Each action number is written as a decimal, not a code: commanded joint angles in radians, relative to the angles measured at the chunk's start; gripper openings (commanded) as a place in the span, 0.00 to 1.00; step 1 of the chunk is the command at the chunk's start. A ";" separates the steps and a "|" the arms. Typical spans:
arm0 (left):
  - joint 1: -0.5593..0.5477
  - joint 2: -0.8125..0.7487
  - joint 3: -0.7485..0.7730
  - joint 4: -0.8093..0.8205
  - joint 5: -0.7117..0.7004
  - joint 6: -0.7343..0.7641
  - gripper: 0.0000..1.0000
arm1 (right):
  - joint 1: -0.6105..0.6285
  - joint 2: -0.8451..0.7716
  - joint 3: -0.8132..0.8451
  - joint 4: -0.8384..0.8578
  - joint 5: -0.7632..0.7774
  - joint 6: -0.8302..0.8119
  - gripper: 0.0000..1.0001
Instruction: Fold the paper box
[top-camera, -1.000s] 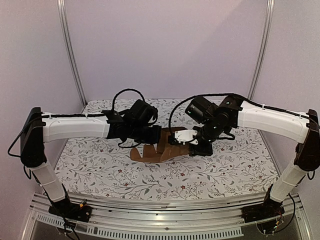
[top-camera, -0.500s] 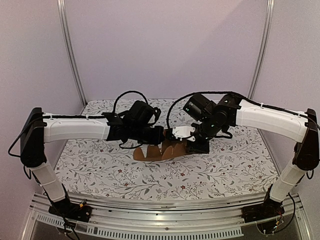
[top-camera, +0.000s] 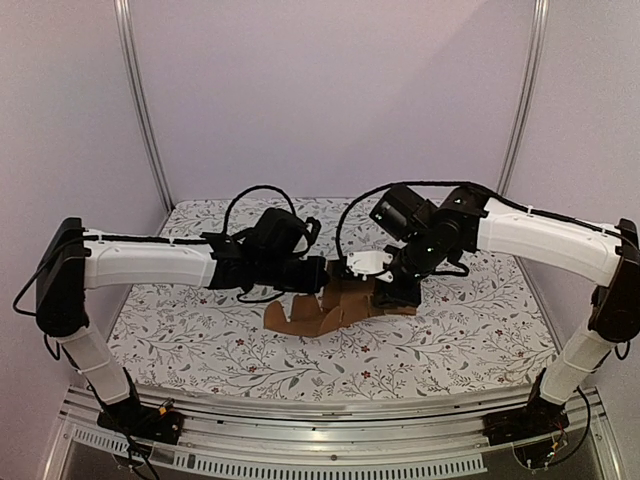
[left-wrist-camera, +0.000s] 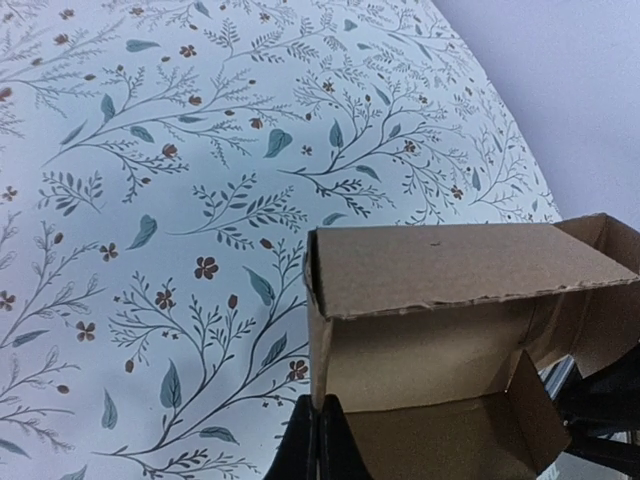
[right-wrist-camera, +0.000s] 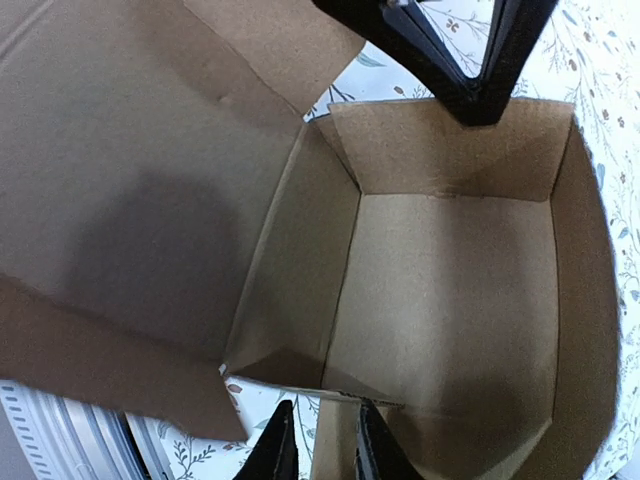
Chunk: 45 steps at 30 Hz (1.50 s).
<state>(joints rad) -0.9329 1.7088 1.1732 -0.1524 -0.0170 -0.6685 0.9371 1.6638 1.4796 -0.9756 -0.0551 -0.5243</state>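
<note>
The paper box (top-camera: 315, 315) is plain brown cardboard, partly folded, its walls up and its top open, held between both arms at mid-table. My left gripper (left-wrist-camera: 318, 405) is shut on the edge of one wall of the box (left-wrist-camera: 450, 300). In the right wrist view it shows as a black V (right-wrist-camera: 480, 108) pinching the far wall. My right gripper (right-wrist-camera: 326, 410) has its narrowly parted fingers astride the near wall of the box (right-wrist-camera: 440, 280). A large loose flap (right-wrist-camera: 130, 200) spreads out to the left.
A floral tablecloth (top-camera: 200, 330) covers the table. Metal posts (top-camera: 145, 110) stand at the back corners in front of lilac walls. An aluminium rail (top-camera: 320, 445) runs along the near edge between the arm bases.
The left gripper has moved slightly right. The right wrist has risen a little. The box's loose flaps have swung down toward the front left.
</note>
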 joint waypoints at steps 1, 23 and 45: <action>0.003 -0.010 -0.005 -0.067 -0.087 0.026 0.00 | -0.005 -0.128 0.002 -0.035 -0.048 -0.012 0.22; -0.010 -0.051 -0.083 0.076 -0.146 0.116 0.00 | -0.466 -0.217 -0.170 0.015 -0.446 0.146 0.46; -0.075 -0.016 0.004 0.024 -0.118 0.221 0.00 | -0.389 0.055 0.047 -0.155 -0.541 -0.046 0.56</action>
<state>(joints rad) -0.9962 1.6840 1.1477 -0.1150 -0.1459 -0.4675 0.5289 1.7020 1.5295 -1.0641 -0.5770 -0.5045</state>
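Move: The right hand, fingers slightly open, hangs at the open box's right rim; the right end of the box's far wall lies about 5 cm ahead of it, 3 cm to its right and 3 cm below. The open well is centred some 3 cm ahead, 4 cm left and 6 cm down, the loose lid panel about 4 cm back, 14 cm left and 5 cm down. From the left hand, already pinching the far wall's left end, that right end is roughly 15 cm right, 1 cm ahead and a touch lower. The right hand lifts about 10 cm clear of the box, swings forward and some 11 cm to the right, then sinks and comes back left towards the right end of the far wall, tilting its fingertips back towards the base while the fingers spread to about half open and end to either side of that end, no squeeze yet. The left hand keeps its pinch on the wall's left end, dips about 2.5 cm and rises again, rolling its left side up and tipping its fingertips outward, some 15 degrees in all. ##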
